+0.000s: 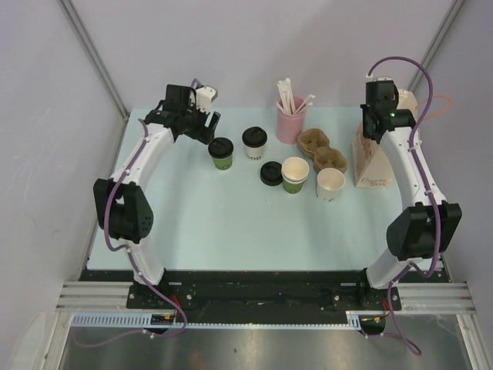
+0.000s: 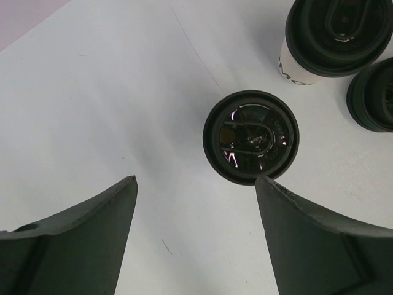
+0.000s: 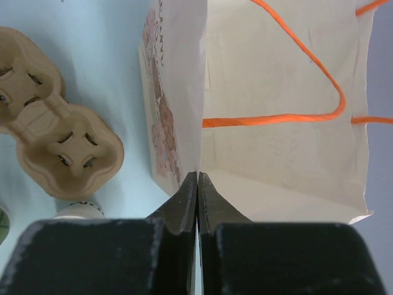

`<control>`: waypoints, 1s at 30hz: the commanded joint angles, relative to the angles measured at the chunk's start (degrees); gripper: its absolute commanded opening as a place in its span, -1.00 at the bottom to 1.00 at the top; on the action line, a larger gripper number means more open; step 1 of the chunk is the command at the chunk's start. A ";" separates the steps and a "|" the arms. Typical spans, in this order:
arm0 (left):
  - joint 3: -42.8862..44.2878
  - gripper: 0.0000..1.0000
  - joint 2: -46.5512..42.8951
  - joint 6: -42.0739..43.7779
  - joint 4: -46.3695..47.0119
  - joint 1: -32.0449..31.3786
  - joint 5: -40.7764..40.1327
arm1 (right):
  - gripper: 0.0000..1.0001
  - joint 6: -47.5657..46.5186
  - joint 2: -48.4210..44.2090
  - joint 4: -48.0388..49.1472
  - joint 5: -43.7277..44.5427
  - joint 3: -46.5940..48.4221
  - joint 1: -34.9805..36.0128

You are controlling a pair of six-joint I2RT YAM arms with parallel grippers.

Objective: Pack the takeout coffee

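Note:
A green paper cup (image 1: 221, 153) with a black lid (image 2: 250, 136) stands at the back left of the table. Just right of it is a white lettered cup (image 1: 254, 142), also lidded (image 2: 334, 34). My left gripper (image 1: 202, 123) hovers open above and left of the green cup; in the left wrist view its fingertips (image 2: 195, 179) stand wide apart, the right one at the lid's edge. My right gripper (image 1: 375, 127) is shut on the upper edge of the paper bag's (image 3: 282, 80) left wall (image 3: 198, 175).
A loose black lid (image 1: 271, 173) lies mid-table beside an unlidded green cup (image 1: 295, 175) and an unlidded white cup (image 1: 330, 184). A cardboard cup carrier (image 1: 322, 150) lies left of the bag (image 1: 375, 162). A pink cup of straws (image 1: 291, 121) stands behind it.

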 commanded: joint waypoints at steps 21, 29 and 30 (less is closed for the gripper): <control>-25.01 0.67 -33.10 -1.74 -0.31 2.60 -4.57 | -1.00 -18.58 -20.81 15.43 42.70 16.27 54.48; -30.81 0.68 -43.92 -4.03 -0.93 12.53 -1.68 | -1.00 -65.57 -9.30 63.92 60.22 6.69 83.86; -31.25 0.67 -45.58 -3.94 -0.93 14.19 -1.50 | -1.00 -66.93 -8.51 66.17 61.01 6.34 84.40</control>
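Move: The right hand already has the paper bag's left wall pinched near the rim; the bag's middle is about 6 cm to its right, 3 cm ahead and 8 below. Towards its left stand the cup carrier, 13 cm left and 7 ahead, and the empty white cups, 11 cm left and 4 back, both low on the table. From the left hand, the bag lies some 57 cm right and 2 back, the green lidded cup 3 ahead, 2 right, 9 below. Up first, then sweeping left and back, the right hand carries the paper bag aloft by its pinched wall, rising nearly 30 cm with about as much travel left and somewhat less back, the fingers tilting up some 40 degrees and swinging counter-clockwise. The left hand, open and empty, backs away from the green lidded cup, later veering left and slightly up. ##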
